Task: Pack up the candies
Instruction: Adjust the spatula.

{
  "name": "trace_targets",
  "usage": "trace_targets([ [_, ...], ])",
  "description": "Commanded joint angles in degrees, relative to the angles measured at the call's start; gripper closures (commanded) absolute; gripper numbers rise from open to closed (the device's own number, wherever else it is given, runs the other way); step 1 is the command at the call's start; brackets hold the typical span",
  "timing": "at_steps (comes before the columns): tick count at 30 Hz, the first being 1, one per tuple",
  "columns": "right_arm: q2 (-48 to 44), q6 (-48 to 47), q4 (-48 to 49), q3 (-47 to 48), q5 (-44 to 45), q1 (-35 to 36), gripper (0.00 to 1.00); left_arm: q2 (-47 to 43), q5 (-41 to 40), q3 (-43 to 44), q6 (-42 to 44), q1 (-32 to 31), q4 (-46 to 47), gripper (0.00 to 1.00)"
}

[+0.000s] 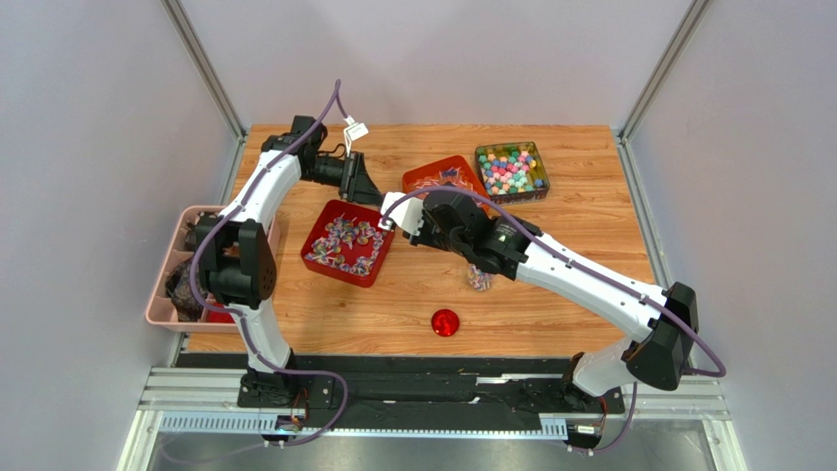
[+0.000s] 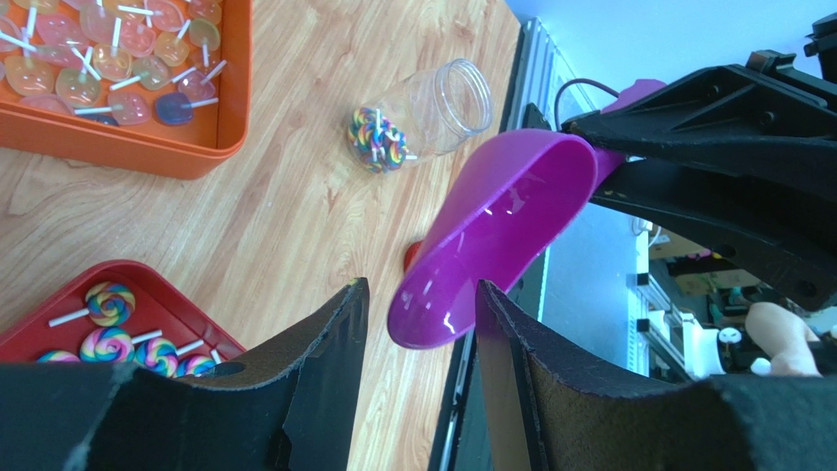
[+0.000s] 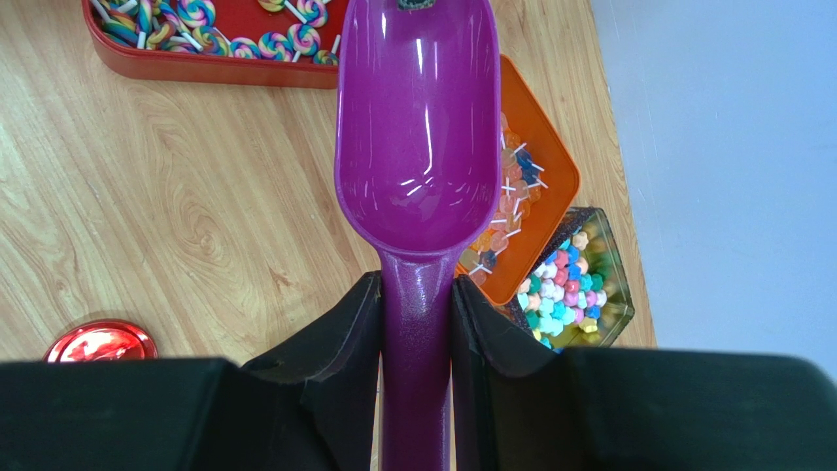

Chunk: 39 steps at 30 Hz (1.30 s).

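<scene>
The candies are swirl lollipops in a red tray [image 1: 344, 245] [image 3: 196, 61], clear lollipops in an orange tray [image 2: 128, 137] [image 3: 550, 167], and small coloured sweets in a clear box [image 1: 512, 172] [image 3: 575, 285]. A few swirl lollipops lie at the bottom of a clear jar [image 2: 422, 110] [image 1: 478, 279]. My right gripper [image 3: 417, 279] [image 1: 401, 212] is shut on the handle of an empty purple scoop [image 3: 418, 128] [image 2: 501, 211]. My left gripper [image 2: 422, 287] [image 1: 363, 186] is open, and the scoop's tip lies just beyond and between its fingers.
A round red lid [image 1: 445, 322] [image 3: 101, 341] lies near the table's front edge. A pink bin [image 1: 157, 294] holding dark items hangs off the left side. The right arm stretches across above the jar. Grey walls stand on three sides of the table.
</scene>
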Motion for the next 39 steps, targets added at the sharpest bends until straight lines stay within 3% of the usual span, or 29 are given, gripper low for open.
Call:
trace_targets([
  [1,-1.2,1.2,3.2,1.2,0.2,0.5,1.0,0.8,3.6,2.0,0.5,-0.3,0.9,0.47],
  [9,-1.7,1.0,4.2,0.4,0.2,0.5,1.0,2.4,11.8,4.2,6.5,-0.5,-5.3,0.51],
  [15,-2.7,0.7,5.2,-0.3,0.6,0.5,1.0,8.6,14.5,13.5,27.9,-1.9,-31.0,0.55],
  [16,-2.7,0.6,5.1,-0.3,0.7,0.5,1.0,9.4,14.5,14.9,33.5,-2.2,-37.4,0.58],
  [18,-2.7,0.7,5.4,-0.4,1.0,0.5,1.0,11.2,14.3,17.0,36.7,-2.8,-40.6,0.68],
  [22,-2.8,0.3,5.8,-0.5,1.6,0.5,1.0,11.1,14.1,16.6,37.2,-3.2,-40.5,0.81],
  [25,-2.7,0.3,6.1,-0.5,2.4,0.4,1.0,10.8,13.8,16.4,36.9,-3.2,-40.2,0.84],
  [31,-2.1,-0.1,6.8,-0.6,3.4,0.5,1.0,9.5,13.8,15.2,36.3,-3.2,-39.0,0.99],
  [35,-1.5,-0.5,6.0,0.4,3.8,0.5,0.99,8.7,13.9,14.6,35.9,-3.2,-38.4,1.0],
  [38,-1.6,-0.8,4.3,2.0,3.6,0.3,0.84,8.3,14.0,14.4,35.9,-3.2,-38.4,1.0],
  [39,-1.9,-0.9,3.8,2.5,3.3,0.3,0.75,8.1,14.1,14.3,36.0,-3.2,-38.3,1.0],
])
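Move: The purple spatula, its handle in the right hand, has its bowl's front lip about 3 cm to the left hand's right, roughly level with it and between the open fingers' reach. The red candy box lies some 9 cm to the left hand's left and 20 cm below; the orange box is 12 cm ahead and 14 cm right, equally low. From the right hand the lip is about 12 cm left and 5 cm ahead. The left fingers close on the spatula's front lip and pinch it, one finger inside the bowl and one outside. The hand first lifts about 2 cm and eases back slightly, then pushes right over the lip, nearly 3 cm in all and settling a little, the wrist turning some 20 degrees so the fingers tip up and swing clockwise. The right hand keeps its grip on the handle, almost still. ##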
